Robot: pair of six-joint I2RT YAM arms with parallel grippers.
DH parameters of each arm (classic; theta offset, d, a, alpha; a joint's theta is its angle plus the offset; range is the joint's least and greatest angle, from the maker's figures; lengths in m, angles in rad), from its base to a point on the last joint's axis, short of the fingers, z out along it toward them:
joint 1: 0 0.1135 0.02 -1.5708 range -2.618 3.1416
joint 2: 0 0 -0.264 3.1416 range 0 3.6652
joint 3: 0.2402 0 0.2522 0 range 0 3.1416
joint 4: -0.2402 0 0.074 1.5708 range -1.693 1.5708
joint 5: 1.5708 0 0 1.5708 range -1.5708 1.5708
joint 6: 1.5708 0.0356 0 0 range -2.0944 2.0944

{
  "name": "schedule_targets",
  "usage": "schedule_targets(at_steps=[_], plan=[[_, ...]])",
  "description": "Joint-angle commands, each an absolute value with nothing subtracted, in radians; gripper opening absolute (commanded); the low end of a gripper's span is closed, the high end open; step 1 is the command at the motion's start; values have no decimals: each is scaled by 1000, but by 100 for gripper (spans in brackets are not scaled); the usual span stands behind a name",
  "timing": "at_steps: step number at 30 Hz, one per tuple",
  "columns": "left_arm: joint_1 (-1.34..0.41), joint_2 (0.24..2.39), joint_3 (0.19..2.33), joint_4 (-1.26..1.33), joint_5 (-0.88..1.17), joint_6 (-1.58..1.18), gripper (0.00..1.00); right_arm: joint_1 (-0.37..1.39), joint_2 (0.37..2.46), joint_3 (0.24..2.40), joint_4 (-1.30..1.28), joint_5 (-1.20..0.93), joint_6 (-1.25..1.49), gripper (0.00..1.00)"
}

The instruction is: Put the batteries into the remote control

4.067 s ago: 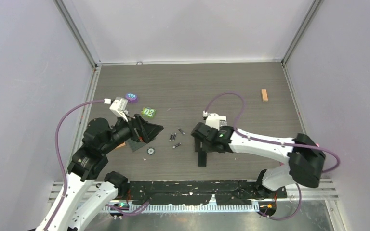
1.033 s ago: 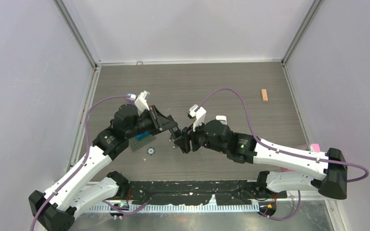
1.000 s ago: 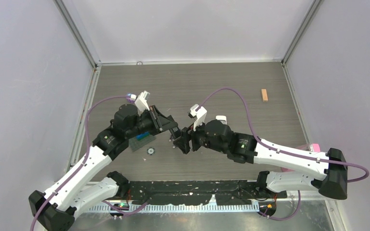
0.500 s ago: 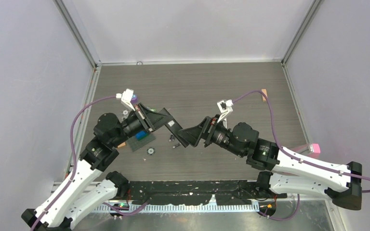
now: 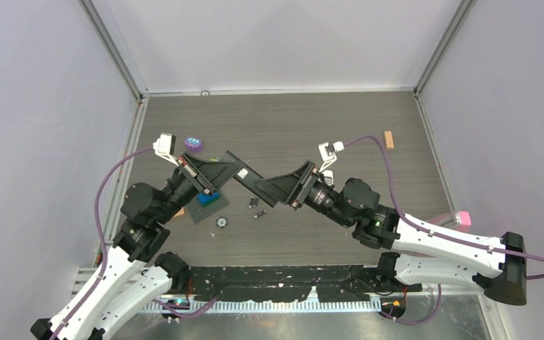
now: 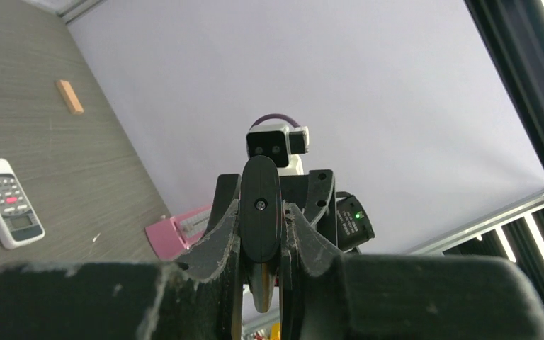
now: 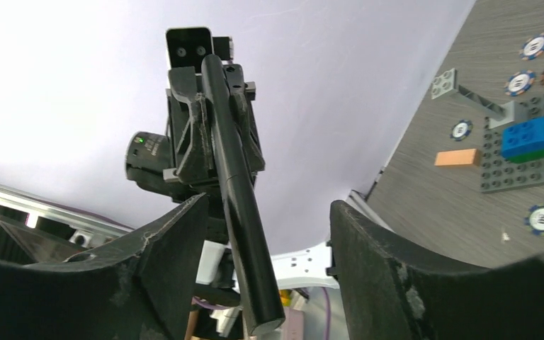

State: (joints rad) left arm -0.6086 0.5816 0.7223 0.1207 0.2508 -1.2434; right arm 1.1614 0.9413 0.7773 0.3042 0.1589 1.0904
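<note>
A slim black remote control (image 5: 248, 178) hangs in the air over the table's middle, held at one end by my left gripper (image 5: 235, 170), which is shut on it. In the left wrist view the remote (image 6: 261, 202) is pinched edge-on between the fingers. My right gripper (image 5: 265, 193) faces it, open, its jaws either side of the remote's free end (image 7: 239, 205) with a gap on each side. Batteries lie on the table below the grippers.
A white remote (image 6: 7, 202) lies on the table to the right. A grey brick plate (image 5: 200, 211) with a blue brick (image 5: 209, 199) sits at the left, with poker chips (image 5: 221, 222) (image 5: 193, 144) around it. An orange block (image 5: 389, 139) and a pink object (image 5: 460, 217) lie far right.
Both grippers have risen, the right one from low beside the batteries. The left one has taken hold of the black remote. The right gripper has closed a little and now stands around the remote's free end.
</note>
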Motion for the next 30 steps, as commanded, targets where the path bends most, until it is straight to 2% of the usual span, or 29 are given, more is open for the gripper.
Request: schedule_targets(at_steps=[1, 4, 13, 15, 21, 25, 30], plan=[[-613, 565, 705, 277, 218, -1272, 0, 1166, 955, 800, 411, 180, 1154, 66], [-613, 555, 704, 277, 199, -1274, 0, 1167, 965, 794, 419, 172, 1155, 60], [-613, 539, 675, 314, 152, -1331, 0, 1167, 973, 770, 447, 169, 1159, 57], [-613, 535, 670, 315, 144, -1367, 0, 1167, 973, 769, 443, 169, 1157, 54], [-613, 520, 655, 370, 106, -1460, 0, 1167, 980, 752, 452, 160, 1169, 33], [-612, 506, 661, 371, 76, -1471, 0, 1167, 978, 745, 454, 155, 1169, 24], [-613, 460, 648, 328, -6, -1495, 0, 1167, 958, 705, 494, 155, 1170, 20]])
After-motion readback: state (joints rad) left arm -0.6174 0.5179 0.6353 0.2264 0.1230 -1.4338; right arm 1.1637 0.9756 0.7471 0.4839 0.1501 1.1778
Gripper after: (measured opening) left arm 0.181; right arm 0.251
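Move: The black remote is still in the left gripper, its middle some 4 cm right and 2 cm back of the left hand point. From the right hand that middle lies about 4 cm left and 2 cm ahead, the near end already between the open fingers. The loose batteries are on the table about 11 cm ahead and 6 cm left of the right hand, the white remote some 18 cm ahead and 16 cm right, both roughly 35 cm below. Close the right gripper from wide open until its pads pinch the near end of the black remote, raising that hand about 2 cm and tilting its fingertips up slightly. Keep the left grip shut on the far end while easing that hand 1.5 cm to the left and a little up, rolling its fingertips up some 10 degrees. ##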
